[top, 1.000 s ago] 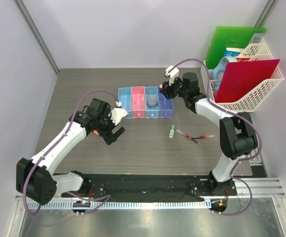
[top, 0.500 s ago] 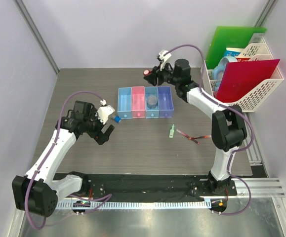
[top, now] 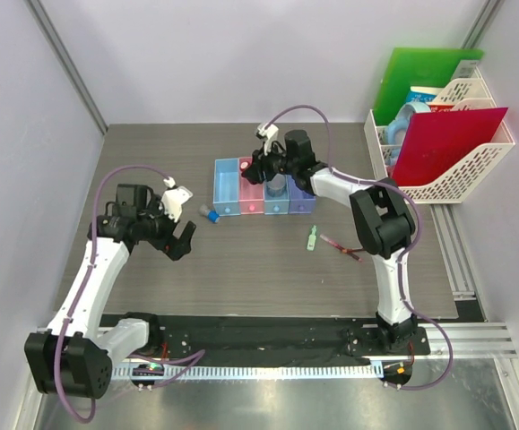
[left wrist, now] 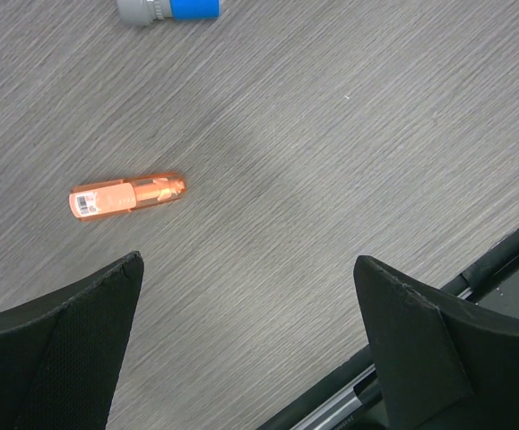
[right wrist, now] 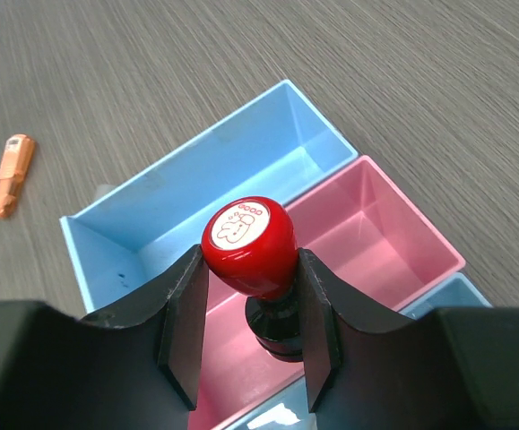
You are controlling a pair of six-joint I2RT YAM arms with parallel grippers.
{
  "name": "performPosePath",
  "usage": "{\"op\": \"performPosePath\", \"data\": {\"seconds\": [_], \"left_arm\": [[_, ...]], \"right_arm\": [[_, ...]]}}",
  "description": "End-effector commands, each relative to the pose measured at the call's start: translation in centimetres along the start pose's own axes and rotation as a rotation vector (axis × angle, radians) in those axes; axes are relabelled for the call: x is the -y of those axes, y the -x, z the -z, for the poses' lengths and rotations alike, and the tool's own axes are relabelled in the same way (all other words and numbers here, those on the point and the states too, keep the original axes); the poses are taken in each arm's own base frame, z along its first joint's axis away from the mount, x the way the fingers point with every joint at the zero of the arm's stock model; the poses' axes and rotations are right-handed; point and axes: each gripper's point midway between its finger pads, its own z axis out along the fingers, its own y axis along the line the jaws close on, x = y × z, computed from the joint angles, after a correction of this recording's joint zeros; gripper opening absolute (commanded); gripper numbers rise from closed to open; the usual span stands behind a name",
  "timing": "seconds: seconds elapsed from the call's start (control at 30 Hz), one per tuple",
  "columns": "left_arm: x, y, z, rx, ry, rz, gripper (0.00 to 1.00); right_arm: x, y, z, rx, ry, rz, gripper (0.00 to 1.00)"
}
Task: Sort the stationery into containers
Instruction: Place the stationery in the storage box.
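My right gripper [top: 257,167] is shut on the red-black round stamp [right wrist: 247,244] and holds it just above the pink bin [right wrist: 376,233], near its wall with the left light-blue bin [right wrist: 196,170]. The four joined bins [top: 228,199] stand mid-table; a greyish clear roll [top: 276,185] lies in the third. My left gripper [top: 183,242] is open and empty, left of the bins, above the table. In the left wrist view an orange piece [left wrist: 126,194] and a tiny blue piece [left wrist: 169,9] lie ahead of the gripper [left wrist: 247,269]. A green piece [top: 312,238] and dark-red pens [top: 344,247] lie right of centre.
A white mesh file rack [top: 474,175] with a red folder [top: 443,143] and a green folder [top: 420,76] stands at the back right. The black base strip [top: 268,336] runs along the near edge. Grey walls close the left and back.
My right gripper has carried the stamp leftward from the purple-blue end of the row to above the pink bin. My left arm has drawn back left, away from the bins.
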Motion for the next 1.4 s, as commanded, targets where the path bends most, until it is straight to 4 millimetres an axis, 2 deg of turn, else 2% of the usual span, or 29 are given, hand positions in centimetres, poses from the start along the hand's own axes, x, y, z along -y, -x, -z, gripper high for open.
{"op": "performPosePath", "data": {"seconds": [0.0,0.2,0.37,0.43,0.53,0.57,0.63,0.7,0.9,0.97,1.03,1.07,1.1,1.13,1.17,1.2,1.23,1.27,1.3,1.33,1.37], "left_arm": [[0.4,0.9,0.5,0.025,-0.036,-0.011,1.0],[0.5,1.1,0.4,0.025,-0.053,-0.006,1.0],[0.7,1.1,0.5,0.034,-0.057,-0.012,1.0],[0.9,1.0,0.6,0.036,-0.059,-0.01,1.0],[1.0,1.1,0.8,0.044,-0.06,-0.015,1.0],[1.1,1.0,0.8,0.044,-0.058,-0.016,1.0],[1.1,0.8,0.8,0.044,-0.057,-0.015,1.0],[1.2,0.6,0.7,0.042,-0.057,-0.018,1.0],[1.2,0.8,0.5,0.045,-0.072,-0.02,1.0],[1.0,0.7,0.1,0.037,-0.069,-0.016,1.0],[0.7,0.7,-0.4,0.03,-0.07,-0.009,1.0],[0.5,0.5,-0.7,0.024,-0.064,-0.003,1.0],[0.3,0.6,-1.0,0.029,-0.061,-0.007,1.0],[0.0,0.5,-1.4,0.014,-0.06,-0.003,1.0],[-0.4,0.4,-1.6,0.003,-0.041,-0.004,1.0],[-1.1,0.8,-2.0,0.008,-0.016,-0.001,1.0],[-1.4,0.6,-2.6,-0.013,-0.012,-0.001,0.99],[-1.4,0.6,-3.1,-0.028,-0.005,-0.009,0.99],[-2.6,0.8,-3.5,-0.039,0.051,-0.028,1.0],[-2.9,0.9,-3.8,-0.048,0.069,-0.043,1.0],[-3.2,1.0,-4.6,-0.068,0.093,-0.064,1.0]], "right_arm": [[0.5,3.7,-0.4,0.098,0.002,0.078,0.01],[0.7,1.8,-1.5,0.079,0.018,0.05,0.1],[1.2,0.3,-1.9,0.058,0.014,0.043,0.12],[1.4,0.0,-2.1,0.053,0.011,0.042,0.17],[1.4,-0.1,-2.3,0.046,0.02,0.042,0.34],[1.5,-0.1,-2.3,0.043,0.018,0.044,0.43],[1.5,0.0,-2.3,0.035,0.023,0.047,0.49],[1.6,0.2,-2.3,0.031,0.014,0.057,0.61],[1.6,1.4,-1.3,0.025,-0.008,0.095,0.81],[1.6,1.8,-0.9,0.019,-0.021,0.106,0.84],[1.7,3.4,0.3,0.02,-0.054,0.148,0.87],[1.7,3.4,1.0,-0.001,-0.071,0.152,0.87],[2.0,5.3,2.2,0.012,-0.128,0.2,0.88],[2.0,6.4,3.0,0.016,-0.155,0.216,0.88],[2.1,6.5,4.0,-0.017,-0.181,0.221,0.89],[2.3,9.0,5.9,0.006,-0.246,0.262,0.89],[2.4,9.9,7.0,0.001,-0.278,0.3,0.91],[2.2,9.1,8.1,-0.049,-0.285,0.301,0.91],[2.0,9.8,9.3,-0.049,-0.299,0.321,0.91],[2.0,11.6,11.6,-0.041,-0.361,0.382,0.92],[1.6,10.7,12.8,-0.091,-0.366,0.384,0.92]]}}
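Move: My right hand holds the red-and-black stamp over the pink compartment of the storage box, whose middle is about 1 cm ahead and 6 cm below. The clear cup stands 2 cm ahead and 6 cm right, and the blue-tipped bottle lies 7 cm back and 11 cm left. From my open left hand, the orange pen lies some 6 cm ahead, 5 cm left and 9 cm below, and the pink compartment 23 cm ahead, 16 cm right. I lower the stamp about 3.5 cm into the pink compartment with my right hand, easing slightly forward, then spread the fingers wide and let go. The right hand then backs off quickly, roughly 8 cm up and 5 cm to the right, fingers tipping downward. My left hand stays open and, late on, starts down and forward towards the orange pen. ##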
